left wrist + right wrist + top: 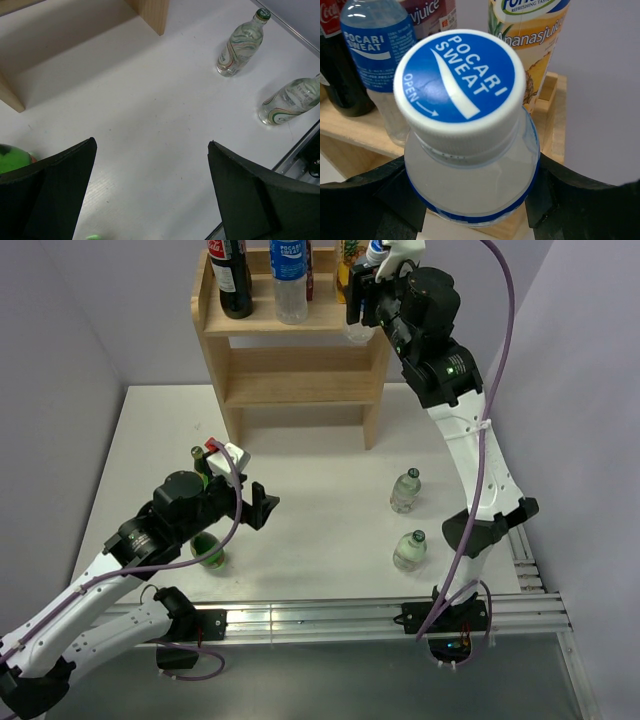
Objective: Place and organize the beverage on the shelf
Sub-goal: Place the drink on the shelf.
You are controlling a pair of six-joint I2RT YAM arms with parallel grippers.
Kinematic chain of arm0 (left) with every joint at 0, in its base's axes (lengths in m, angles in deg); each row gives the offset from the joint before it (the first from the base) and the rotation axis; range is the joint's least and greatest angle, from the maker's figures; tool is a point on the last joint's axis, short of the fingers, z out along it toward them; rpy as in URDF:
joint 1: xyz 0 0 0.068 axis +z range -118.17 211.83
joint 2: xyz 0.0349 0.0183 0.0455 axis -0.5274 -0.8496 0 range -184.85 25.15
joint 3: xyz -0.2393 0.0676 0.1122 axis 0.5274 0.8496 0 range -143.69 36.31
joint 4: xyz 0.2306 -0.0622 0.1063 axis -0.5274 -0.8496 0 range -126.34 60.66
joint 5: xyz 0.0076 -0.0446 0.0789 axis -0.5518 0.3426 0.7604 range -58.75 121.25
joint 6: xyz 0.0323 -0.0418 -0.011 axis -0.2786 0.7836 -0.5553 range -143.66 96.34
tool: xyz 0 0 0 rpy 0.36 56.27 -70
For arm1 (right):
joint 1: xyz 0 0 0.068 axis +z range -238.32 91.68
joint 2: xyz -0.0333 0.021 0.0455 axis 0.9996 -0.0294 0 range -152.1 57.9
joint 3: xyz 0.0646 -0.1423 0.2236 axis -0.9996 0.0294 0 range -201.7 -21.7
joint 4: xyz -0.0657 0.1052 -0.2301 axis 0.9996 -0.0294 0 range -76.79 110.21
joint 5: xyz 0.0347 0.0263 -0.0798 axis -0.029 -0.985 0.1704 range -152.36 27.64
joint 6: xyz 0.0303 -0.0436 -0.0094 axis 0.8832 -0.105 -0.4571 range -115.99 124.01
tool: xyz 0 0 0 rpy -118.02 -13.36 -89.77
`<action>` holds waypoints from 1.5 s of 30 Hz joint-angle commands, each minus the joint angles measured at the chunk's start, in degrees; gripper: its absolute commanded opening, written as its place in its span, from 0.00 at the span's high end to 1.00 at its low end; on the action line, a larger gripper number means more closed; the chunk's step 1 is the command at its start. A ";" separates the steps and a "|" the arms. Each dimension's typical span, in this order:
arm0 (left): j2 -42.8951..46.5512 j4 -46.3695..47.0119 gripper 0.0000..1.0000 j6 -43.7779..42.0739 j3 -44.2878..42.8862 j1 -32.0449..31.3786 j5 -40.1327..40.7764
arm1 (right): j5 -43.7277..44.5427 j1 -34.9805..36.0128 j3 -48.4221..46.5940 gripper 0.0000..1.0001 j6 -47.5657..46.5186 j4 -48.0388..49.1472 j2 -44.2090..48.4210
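Observation:
The light wood shelf (296, 374) stands at the back of the table. On its top board are a cola bottle (232, 278), a Pocari Sweat bottle (290, 280) and a pineapple juice carton (532, 30). My right gripper (360, 300) is shut on a second Pocari Sweat bottle (460, 82), upright at the top board's right front corner (547, 135). Whether it rests on the board is hidden. My left gripper (152, 150) hangs open and empty over the table. A green bottle (208, 552) is beside it.
Two clear glass bottles (405, 490) (410, 550) stand on the table's right side, also in the left wrist view as one glass bottle (240, 45) and another (290, 100). The shelf's two lower tiers hold nothing. A metal rail (330, 618) runs along the near edge.

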State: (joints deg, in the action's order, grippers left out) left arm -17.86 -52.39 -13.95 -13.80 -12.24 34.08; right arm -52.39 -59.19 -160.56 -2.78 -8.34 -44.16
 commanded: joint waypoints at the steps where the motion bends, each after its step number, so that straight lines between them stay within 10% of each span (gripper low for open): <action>1: 0.03 1.34 0.01 -0.57 0.27 0.66 -1.77 | 0.91 -1.00 -3.25 0.78 -1.38 13.35 0.38; 27: 1.08 2.13 0.01 -0.31 0.19 4.08 -7.58 | -4.53 -5.13 -5.89 0.52 0.02 12.74 -7.54; 45: 0.90 2.66 0.00 0.13 0.19 6.02 -10.74 | -5.49 -6.01 -6.94 0.52 1.95 5.18 -4.03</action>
State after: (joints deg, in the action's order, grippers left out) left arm -17.38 -52.32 -13.90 -13.51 -6.65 25.30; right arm -58.29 -64.76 -164.98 -1.59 -0.95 -51.94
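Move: The held Pocari bottle hangs at the front edge of the top shelf; its free spot lies about 6 cm ahead of the right hand, roughly straight on, with the board some 12 cm below. The pineapple juice carton stands about 12 cm ahead and 1 cm left, the other Pocari bottle 5 cm ahead and 13 cm left, and the grape juice carton 11 cm ahead and 11 cm left, middles all 2 or 3 cm lower. From the left hand the spot is some 28 cm ahead, 18 cm right and 16 cm above. Still gripping the upright Pocari bottle round its body, the right hand carries it about 5.5 cm forward, nearly level, in over the front of the top shelf towards the pineapple juice carton and past the right side of the other Pocari bottle. It goes quickly at first, then eases to a stop near the end with its fingers tipping up roughly 5 degrees and keeping their hold. ##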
